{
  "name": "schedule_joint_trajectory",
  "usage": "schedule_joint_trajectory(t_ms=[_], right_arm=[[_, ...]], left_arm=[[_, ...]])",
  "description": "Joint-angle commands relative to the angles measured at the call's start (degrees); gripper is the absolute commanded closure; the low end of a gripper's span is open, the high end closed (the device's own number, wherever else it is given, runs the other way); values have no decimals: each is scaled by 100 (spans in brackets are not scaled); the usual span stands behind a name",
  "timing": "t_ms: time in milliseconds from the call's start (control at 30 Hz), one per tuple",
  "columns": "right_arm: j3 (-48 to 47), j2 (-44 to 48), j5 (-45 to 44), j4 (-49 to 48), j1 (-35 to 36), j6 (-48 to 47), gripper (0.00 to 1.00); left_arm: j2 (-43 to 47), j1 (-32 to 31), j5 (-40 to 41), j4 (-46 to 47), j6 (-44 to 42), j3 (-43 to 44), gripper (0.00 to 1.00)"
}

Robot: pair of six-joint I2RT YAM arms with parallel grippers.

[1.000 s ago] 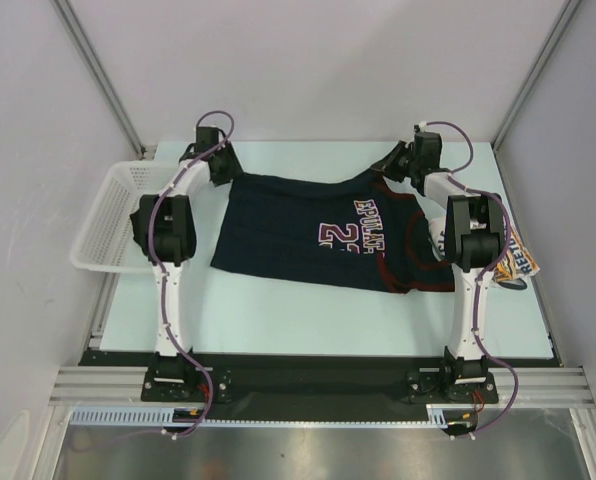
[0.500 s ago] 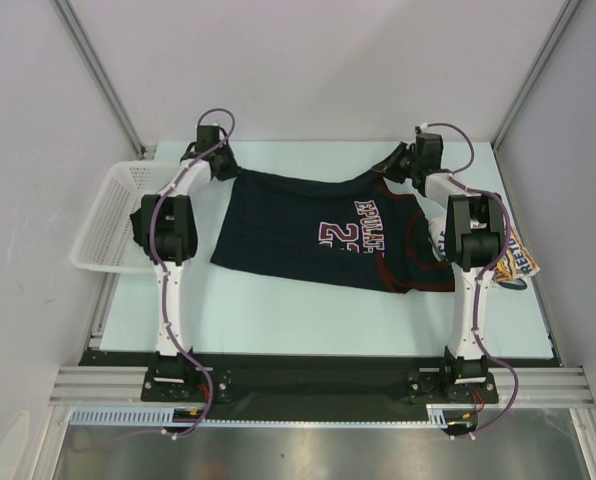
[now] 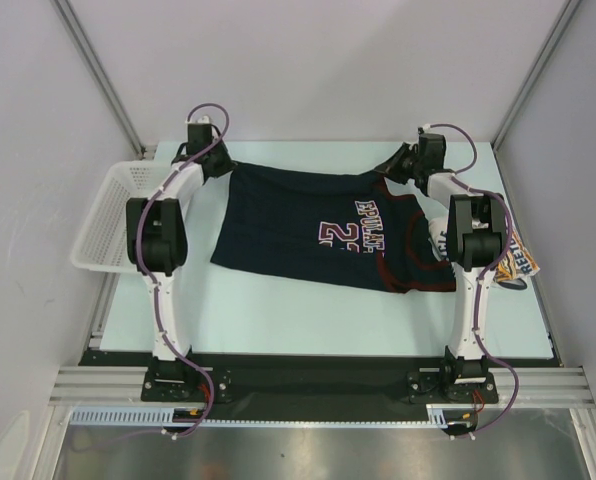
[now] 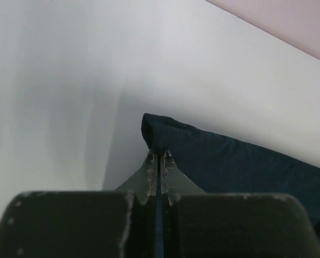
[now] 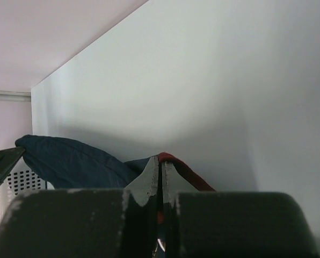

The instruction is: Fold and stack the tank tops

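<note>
The navy tank top (image 3: 308,225) with dark-red trim lies spread across the middle of the table, print facing up. My left gripper (image 3: 223,166) is shut on its far left corner (image 4: 152,131), the navy cloth pinched between the fingertips. At the far right, my right gripper (image 3: 400,165) is shut on the red-trimmed edge (image 5: 184,167) near a shoulder strap. The white tank top (image 3: 518,262) lies bunched at the right table edge, mostly hidden behind the right arm.
A white mesh basket (image 3: 108,215) sits at the table's left edge, beside the left arm. The back wall runs close behind both grippers. Bare pale table surface (image 3: 308,315) lies between the navy top and the arm bases.
My left gripper has shut on the navy top's far left corner and lifted it slightly. The right gripper has held still.
</note>
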State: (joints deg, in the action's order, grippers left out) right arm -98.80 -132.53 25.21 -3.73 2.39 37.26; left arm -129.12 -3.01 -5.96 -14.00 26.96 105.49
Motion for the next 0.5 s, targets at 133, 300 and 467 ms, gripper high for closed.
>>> schedule_joint_trajectory(t_ms=[133, 300, 467], right_arm=[[89, 430, 282, -181, -46, 36, 57], [90, 298, 458, -234, -28, 115, 54], [-200, 149, 196, 214, 42, -174, 54]], left_arm=[[467, 54, -134, 512, 46, -240, 100], [317, 55, -195, 451, 72, -117, 100], [265, 63, -187, 442, 90, -38, 100]])
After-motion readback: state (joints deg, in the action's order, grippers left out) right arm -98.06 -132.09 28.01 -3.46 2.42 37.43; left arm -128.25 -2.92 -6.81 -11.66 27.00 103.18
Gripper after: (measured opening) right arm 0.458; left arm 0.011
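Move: The left hand keeps a far-edge corner of the dark tank top between its fingertips. The right hand holds the red-trimmed strap at its own fingertips, roughly 37 cm to the right of the left hand and about 2 cm nearer. From the right hand, the chest lettering lies some 14 cm back, 7 cm left and 6 cm lower, while the folded white top lies about 19 cm back and 21 cm right, 5 cm lower. Almost on the spot, the right hand spreads its shut fingers to nearly half open and lets go of the red-trimmed strap, easing only about 1 cm back and to the left without any real change of height. The left hand stays put, fingers shut, still pinching its corner of the tank top just above the table. ##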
